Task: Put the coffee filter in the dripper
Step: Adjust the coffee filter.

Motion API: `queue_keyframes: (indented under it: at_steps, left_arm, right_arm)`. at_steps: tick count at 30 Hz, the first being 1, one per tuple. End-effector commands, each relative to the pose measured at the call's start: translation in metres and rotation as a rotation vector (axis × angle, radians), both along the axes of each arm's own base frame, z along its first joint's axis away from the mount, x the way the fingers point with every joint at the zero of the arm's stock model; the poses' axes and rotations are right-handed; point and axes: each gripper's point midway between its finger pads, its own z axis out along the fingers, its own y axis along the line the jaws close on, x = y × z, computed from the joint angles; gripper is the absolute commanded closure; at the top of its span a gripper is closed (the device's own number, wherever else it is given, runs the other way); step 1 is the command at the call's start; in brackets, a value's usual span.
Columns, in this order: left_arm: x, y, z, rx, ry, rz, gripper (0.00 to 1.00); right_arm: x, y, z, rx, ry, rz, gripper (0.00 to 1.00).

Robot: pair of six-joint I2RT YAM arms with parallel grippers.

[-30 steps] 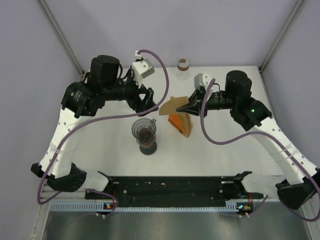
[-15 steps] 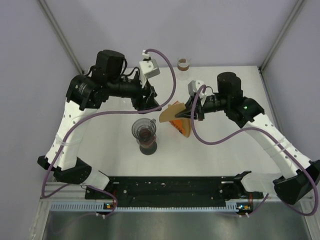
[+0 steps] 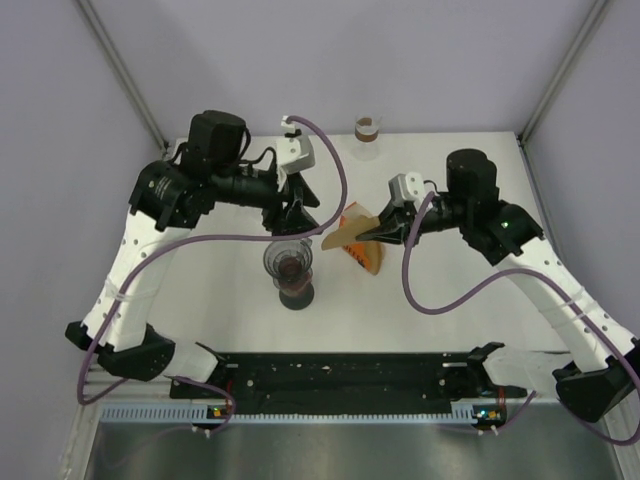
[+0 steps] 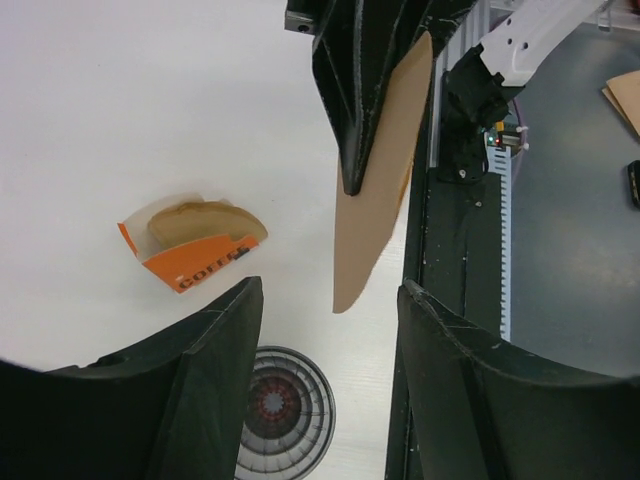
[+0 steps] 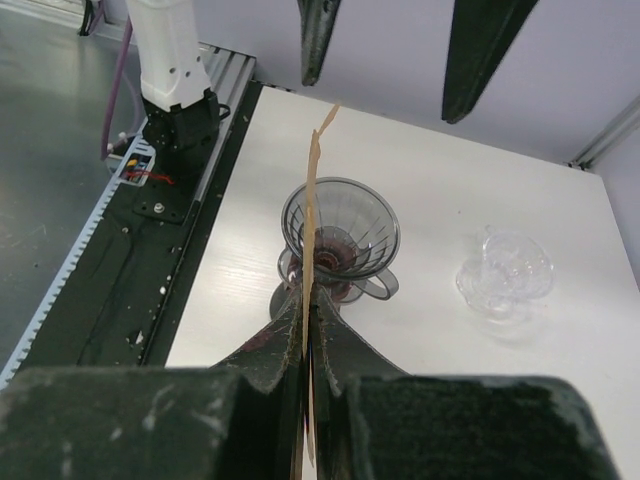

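My right gripper (image 3: 376, 232) (image 5: 309, 300) is shut on a brown paper coffee filter (image 3: 348, 232) (image 5: 313, 210) (image 4: 375, 200), held edge-on above the table just right of the dripper. The clear ribbed dripper (image 3: 289, 260) (image 5: 340, 232) (image 4: 276, 405) sits on a dark stand (image 3: 296, 294). My left gripper (image 3: 297, 220) (image 4: 328, 290) hovers over the dripper's far side, open with nothing between its fingers (image 5: 480, 50). In the left wrist view the filter's lower tip hangs just beyond them.
An orange package of filters (image 3: 364, 256) (image 4: 195, 248) lies right of the dripper, under the held filter. A small brown-banded cup (image 3: 369, 128) stands at the table's far edge. A clear glass piece (image 5: 505, 272) lies beyond the dripper. A black rail (image 3: 350, 378) runs along the near edge.
The right gripper has carried the filter down and nearer the dripper. The left gripper has shifted over the dripper and its fingers have drawn closer together.
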Motion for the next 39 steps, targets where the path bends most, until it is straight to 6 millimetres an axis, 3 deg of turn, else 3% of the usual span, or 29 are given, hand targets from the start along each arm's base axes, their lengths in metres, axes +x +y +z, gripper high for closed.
queue_keyframes:
  at_steps: [1,8,14,18,21,32,35,39]
  left_arm:
    - [-0.014,-0.002,0.036,-0.157,-0.108,-0.006,0.37]
    - [-0.011,-0.015,0.057,-0.236,-0.054,-0.014,0.35]
    - [-0.004,-0.025,0.039,-0.231,0.069,-0.007,0.39]
    - [0.0,-0.034,0.04,-0.226,0.177,-0.013,0.46]
    - [-0.008,-0.036,0.04,-0.226,0.214,-0.066,0.52]
    - [-0.031,-0.03,0.031,-0.231,0.224,-0.164,0.51]
    - [-0.02,-0.03,0.021,-0.211,0.206,-0.094,0.54]
    - [-0.005,-0.033,0.03,-0.233,0.176,-0.03,0.61]
  right_arm:
    - [0.0,-0.002,0.01,0.023,-0.051,0.009,1.0]
    - [-0.003,0.004,0.006,0.015,-0.039,0.031,1.0]
    - [-0.003,0.004,0.004,0.009,-0.054,0.018,1.0]
    - [-0.002,0.003,0.004,0.007,-0.056,0.012,1.0]
    - [-0.002,0.004,0.001,0.003,-0.05,0.011,1.0]
    - [0.004,0.003,-0.002,-0.01,-0.053,-0.027,1.0]
    - [0.003,0.003,-0.001,-0.007,-0.05,-0.022,1.0]
    - [0.002,0.002,0.001,-0.004,-0.053,-0.021,1.0]
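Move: The coffee filter, held sideways in the right hand's fingers with its middle some 4 cm to their left, lies about 8 cm right of the left hand, 3 cm back and 5 cm lower. From the left hand, the dripper is about 5 cm left, level fore-and-aft and 27 cm below; the orange filter box is about 14 cm ahead, 14 cm right and 36 cm below. The left hand rises, then sinks and eases about 3 cm right, rolling, fingers half-closing around the still-held filter's edge. ##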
